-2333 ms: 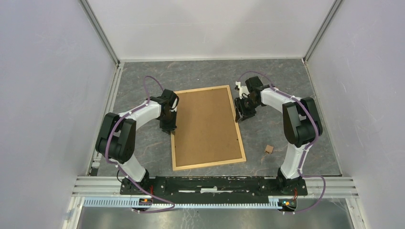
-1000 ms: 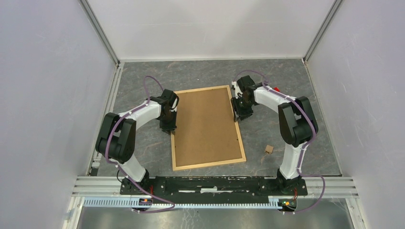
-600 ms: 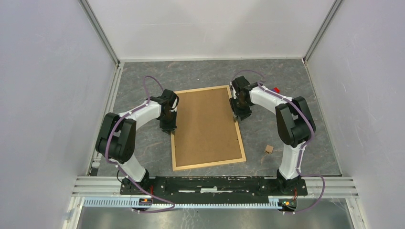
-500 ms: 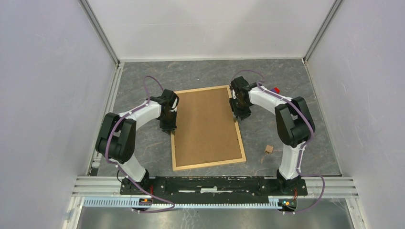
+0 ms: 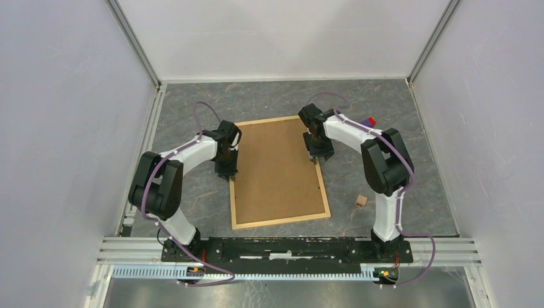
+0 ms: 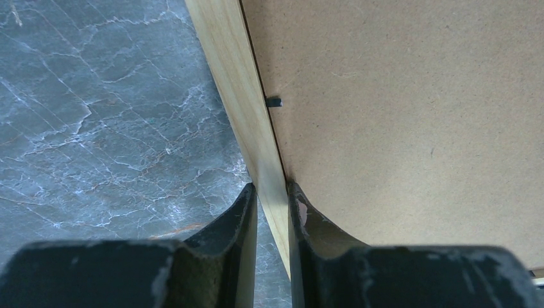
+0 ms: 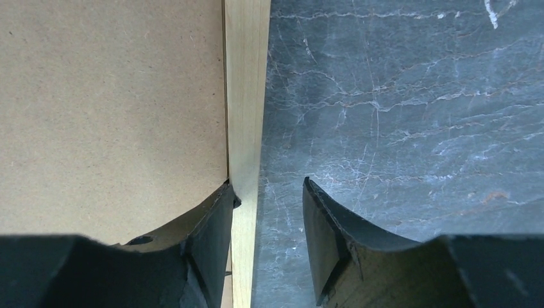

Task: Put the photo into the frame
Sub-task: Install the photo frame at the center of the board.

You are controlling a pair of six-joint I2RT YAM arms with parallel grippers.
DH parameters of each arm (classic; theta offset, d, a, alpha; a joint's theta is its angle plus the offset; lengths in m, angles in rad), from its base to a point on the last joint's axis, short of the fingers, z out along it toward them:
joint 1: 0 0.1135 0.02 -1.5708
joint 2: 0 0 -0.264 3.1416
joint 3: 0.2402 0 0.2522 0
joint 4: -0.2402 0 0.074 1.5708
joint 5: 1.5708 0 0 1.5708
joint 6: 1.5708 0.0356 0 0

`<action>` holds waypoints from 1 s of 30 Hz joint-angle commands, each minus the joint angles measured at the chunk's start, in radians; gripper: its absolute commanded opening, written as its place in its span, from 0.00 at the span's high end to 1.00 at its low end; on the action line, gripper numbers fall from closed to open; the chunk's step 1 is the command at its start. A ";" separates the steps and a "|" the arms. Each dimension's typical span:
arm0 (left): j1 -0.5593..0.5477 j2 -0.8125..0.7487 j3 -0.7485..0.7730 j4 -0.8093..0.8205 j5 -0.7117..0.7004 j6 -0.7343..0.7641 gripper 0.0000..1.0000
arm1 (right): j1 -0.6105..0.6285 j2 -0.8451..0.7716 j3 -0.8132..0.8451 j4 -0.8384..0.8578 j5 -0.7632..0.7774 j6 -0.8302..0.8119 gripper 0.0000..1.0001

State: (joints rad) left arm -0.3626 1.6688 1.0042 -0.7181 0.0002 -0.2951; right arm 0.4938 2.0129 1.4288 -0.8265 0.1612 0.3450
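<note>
The frame (image 5: 276,173) lies back side up in the middle of the table, its brown fibreboard panel facing me. My left gripper (image 5: 226,172) is at the frame's left side. In the left wrist view it (image 6: 272,192) is shut on the light wood strip (image 6: 234,83). My right gripper (image 5: 319,156) is at the right side, towards the far end. It (image 7: 266,192) stands open astride the right strip (image 7: 246,90): one finger (image 7: 208,237) rests at the panel's edge, the other (image 7: 333,244) hangs over the bare table. The photo is out of view.
A small brown block (image 5: 361,201) lies on the table right of the frame's near end. A small red and purple thing (image 5: 369,120) sits at the far right behind the right arm. A black retaining tab (image 6: 274,101) holds the panel. White walls enclose three sides.
My right arm has turned its gripper at the frame's right edge, and its jaws have widened a little. The left gripper and the frame have not moved.
</note>
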 commanded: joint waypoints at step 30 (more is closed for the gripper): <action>-0.052 -0.015 -0.009 -0.027 -0.050 0.042 0.98 | 0.081 0.038 0.102 0.040 0.102 -0.027 0.25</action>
State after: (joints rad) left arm -0.4007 1.6627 1.0031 -0.7177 -0.0460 -0.2951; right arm 0.5751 2.0617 1.5417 -0.9371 0.3256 0.3088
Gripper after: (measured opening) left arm 0.269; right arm 0.737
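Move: The black tab on the inner edge of the frame's right bar lies about 2 cm left of the right hand, level fore and aft, 1 cm lower, right at its left fingertip. Another tab sits on that bar some 7 cm back, 1 cm left of this hand; the small wooden block is about 10 cm back, 12 cm right. From the left hand, already gripping the left bar, the tab is 4 cm ahead and 21 cm right. Rolling leftward over the backing board almost in place, the right hand leans about 10 degrees so its fingertips point more outward to the right, and its fingers spread from half open to about three quarters. Its left fingertip works at the tab by the bar's inner edge, then the hand rises some 1.5 cm at the end. The left hand keeps the left bar pinched. ##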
